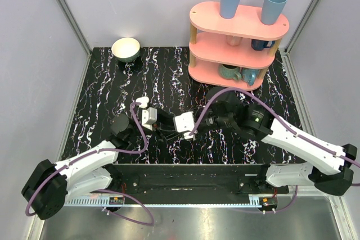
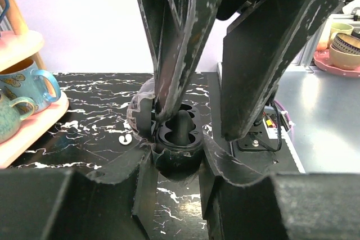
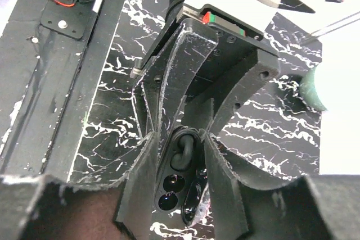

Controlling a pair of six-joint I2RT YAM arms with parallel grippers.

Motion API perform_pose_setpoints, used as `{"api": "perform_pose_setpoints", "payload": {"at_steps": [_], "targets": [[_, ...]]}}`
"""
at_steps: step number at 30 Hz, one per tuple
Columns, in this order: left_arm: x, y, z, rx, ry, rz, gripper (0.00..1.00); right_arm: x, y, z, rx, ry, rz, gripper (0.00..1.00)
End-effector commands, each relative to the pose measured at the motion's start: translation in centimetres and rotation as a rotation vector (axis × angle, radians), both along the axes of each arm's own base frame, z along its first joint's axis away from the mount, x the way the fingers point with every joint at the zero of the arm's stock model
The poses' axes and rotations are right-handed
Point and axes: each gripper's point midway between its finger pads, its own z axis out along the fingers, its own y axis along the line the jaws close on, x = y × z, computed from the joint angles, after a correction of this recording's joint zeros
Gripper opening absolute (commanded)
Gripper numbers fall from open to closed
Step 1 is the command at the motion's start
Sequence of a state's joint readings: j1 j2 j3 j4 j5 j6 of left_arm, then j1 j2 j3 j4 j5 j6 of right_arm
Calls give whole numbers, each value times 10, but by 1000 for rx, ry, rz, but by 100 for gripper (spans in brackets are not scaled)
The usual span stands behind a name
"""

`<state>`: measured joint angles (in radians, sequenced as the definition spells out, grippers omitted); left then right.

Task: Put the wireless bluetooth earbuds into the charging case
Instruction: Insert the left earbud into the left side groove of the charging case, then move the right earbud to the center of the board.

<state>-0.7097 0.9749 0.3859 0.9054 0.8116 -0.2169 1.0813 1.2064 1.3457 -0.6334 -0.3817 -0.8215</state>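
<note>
The charging case (image 2: 178, 151) is black here, with its lid (image 2: 139, 115) swung open to the left. My left gripper (image 2: 177, 164) is shut on the case's body and holds it just above the marble table. One black earbud (image 3: 183, 153) sits stem-up in the case's far socket; the near socket (image 3: 170, 190) is empty. My right gripper (image 3: 180, 137) comes in from the opposite side. Its fingers (image 2: 169, 82) stand on either side of the earbud with a gap, open. In the top view both grippers meet mid-table (image 1: 167, 127) and hide the case.
A pink three-tier shelf (image 1: 236, 43) with mugs and two blue cups stands at the back right. A pale bowl (image 1: 126, 49) sits at the back left. The arms' black base plate (image 1: 185, 175) runs along the near edge. A small white fleck (image 2: 128, 137) lies left of the case.
</note>
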Motion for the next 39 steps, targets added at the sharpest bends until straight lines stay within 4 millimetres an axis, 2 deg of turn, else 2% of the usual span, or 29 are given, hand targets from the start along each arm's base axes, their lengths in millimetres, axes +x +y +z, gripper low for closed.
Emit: {"api": "perform_pose_setpoints", "payload": {"at_steps": [1,9,10,12,13,14,15,16,17,18,19,20,21,23,24,26,28,29,30,31,32,33,35,37,38,39], "targets": [[-2,3,29,-79,-107,20,0,3,2,48,183,-111,-12,47],[9,5,24,-71,-98,86,0,-13,-11,78,365,-162,17,52],[12,6,26,-76,-103,100,0,-13,-12,75,374,-157,9,52],[14,7,24,-76,-101,121,0,-9,-20,93,458,-181,-38,53],[17,8,26,-81,-108,139,0,-6,-22,86,466,-181,-64,53],[18,9,25,-84,-111,151,0,-5,-31,96,517,-194,-101,55],[18,11,27,-92,-119,161,0,10,-42,121,644,-177,-230,59],[20,13,29,-97,-126,179,0,21,-49,117,684,-143,-317,66],[20,14,28,-98,-129,187,0,28,-62,129,750,-106,-402,67],[20,16,31,-108,-138,197,0,51,-83,127,788,-26,-604,68],[22,18,32,-112,-142,215,0,60,-96,133,811,-6,-699,69],[22,19,31,-113,-145,221,0,70,-104,128,803,3,-789,71],[22,21,35,-124,-156,229,0,83,-121,118,788,5,-921,72],[23,24,36,-134,-163,247,0,92,-131,104,768,4,-1018,74],[22,26,39,-146,-174,252,0,99,-143,96,770,16,-1114,74],[22,28,43,-167,-187,265,0,103,-152,82,768,36,-1186,74],[22,31,47,-182,-194,278,0,109,-169,56,752,88,-1296,74],[22,32,48,-186,-194,282,0,111,-179,52,766,114,-1326,74],[20,33,50,-193,-199,283,0,111,-182,36,749,193,-1351,74],[20,34,51,-197,-200,286,0,112,-186,31,758,251,-1369,74],[20,34,50,-195,-199,286,0,123,-207,23,764,275,-1446,74],[19,35,51,-199,-201,286,0,121,-204,5,722,365,-1447,74],[19,35,51,-197,-200,286,0,134,-222,-15,689,425,-1553,74],[19,34,50,-194,-200,285,0,139,-220,-50,591,551,-1608,75],[19,34,50,-193,-201,284,0,144,-229,-62,571,584,-1663,76],[19,34,51,-193,-201,282,0,143,-230,-76,537,647,-1698,77]]}}
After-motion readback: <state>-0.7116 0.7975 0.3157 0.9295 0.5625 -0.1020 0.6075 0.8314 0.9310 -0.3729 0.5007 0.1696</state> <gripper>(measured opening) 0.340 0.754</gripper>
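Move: The two white earbuds lie on the table about 25 cm to the right of the right hand and some 29 cm below it, the near earbud about 11 cm farther out, the far earbud 15 cm. The open charging case sits just under the right fingertips, 3 cm down and a centimetre left. From the left hand, gripping that case, the near earbud is roughly 27 cm right, 11 cm ahead and 25 cm below. The left fingers keep their grip on the charging case, easing it about 3 cm up and left, a little forward, with a 15-degree counter-clockwise turn. The right hand, already partly open, rises some 9 cm off the case, then swings about 24 cm right and 15 cm forward, sinking towards the earbuds; its wrist turns roughly 90 degrees clockwise, fingers coming to point forward and spreading wider. ##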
